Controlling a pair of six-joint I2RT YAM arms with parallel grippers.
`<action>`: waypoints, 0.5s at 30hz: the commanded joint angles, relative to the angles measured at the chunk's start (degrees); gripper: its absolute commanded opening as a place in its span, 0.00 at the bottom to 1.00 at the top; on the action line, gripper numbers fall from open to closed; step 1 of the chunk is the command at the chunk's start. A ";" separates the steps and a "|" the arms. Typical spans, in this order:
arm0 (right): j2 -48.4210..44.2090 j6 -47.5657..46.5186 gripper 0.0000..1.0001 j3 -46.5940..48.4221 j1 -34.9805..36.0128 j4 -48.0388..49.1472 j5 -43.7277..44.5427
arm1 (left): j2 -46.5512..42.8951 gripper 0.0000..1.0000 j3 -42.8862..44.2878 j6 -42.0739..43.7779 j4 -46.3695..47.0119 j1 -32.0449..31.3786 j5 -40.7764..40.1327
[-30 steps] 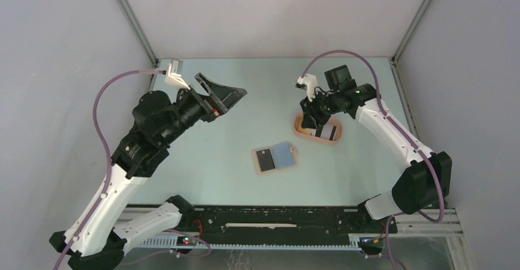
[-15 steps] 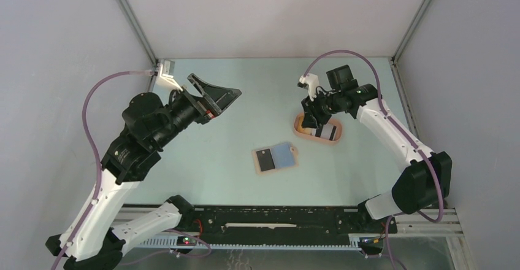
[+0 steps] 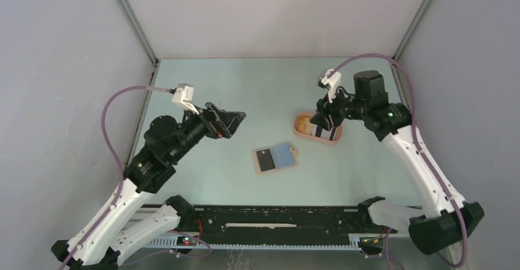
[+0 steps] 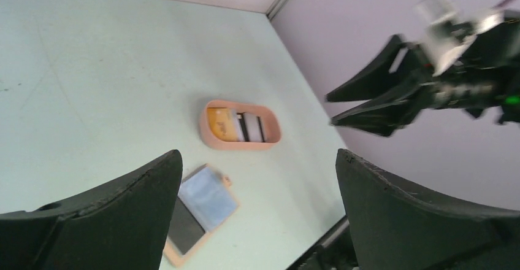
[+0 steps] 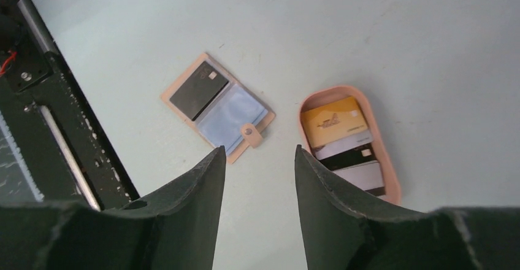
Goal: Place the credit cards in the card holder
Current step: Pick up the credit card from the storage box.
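Observation:
The tan card holder [image 3: 274,158] lies open flat mid-table, a black card in its left half and a light blue face in its right half; it also shows as the card holder [image 5: 217,108] and the card holder [image 4: 199,205]. More credit cards [image 5: 336,121], one yellow and others white, black and grey, lie in the peach-pink tray [image 3: 335,138]. My right gripper [image 3: 323,121] hovers above the tray's left end, open with nothing between its fingers [image 5: 259,148]. My left gripper [image 3: 230,121] hangs wide open and empty in the air left of the holder [image 4: 258,153].
The tray [image 5: 392,178] sits just right of and behind the holder, a narrow strip of table between them. A black rail [image 3: 276,218] runs along the table's near edge. Grey walls close in the left, right and back sides.
My right gripper has lifted off the tray, shifted right, and its jaws have widened. My left arm has swung toward the near side and lower, staying wide open.

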 commanded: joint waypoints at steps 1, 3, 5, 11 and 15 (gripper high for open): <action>-6.35 2.12 0.57 -2.29 -2.56 5.72 1.55 | -3.69 1.00 -7.52 8.40 12.53 -0.11 -2.90; -8.29 3.04 0.66 -3.35 -3.64 7.55 3.15 | -4.40 1.00 -9.69 10.37 15.35 -0.05 -3.43; -9.19 4.77 0.89 -4.60 -4.50 9.45 5.23 | -3.98 1.00 -10.98 12.79 17.08 0.17 -3.50; -1.21 10.43 0.99 -6.35 -7.96 10.82 1.49 | 2.07 1.00 -13.62 14.39 23.97 0.26 6.02; 6.40 14.46 0.95 -6.70 -11.58 11.60 -6.25 | 7.22 0.93 -14.05 13.21 25.99 0.35 11.20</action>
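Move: The credit cards in the storage box lie about 13 cm ahead of the right hand, 2 cm to its right and 20 cm below. The yellow card at the box's left end is roughly 14 cm ahead and 3 cm to the left, at the same depth. The open card holder is some 12 cm to the left and 3 cm ahead. From the left hand the cards lie about 20 cm ahead, 22 cm right and 29 cm below. Rising about 3 cm and sliding right first, the right hand then swings forward and down again towards the storage box, ending some 4 cm farther out and 3.5 cm to the right, turned a little clockwise, its fingers spread from half to fully open. The empty left hand sinks about 4 cm, edging forward and then right, its tips tilting up. ##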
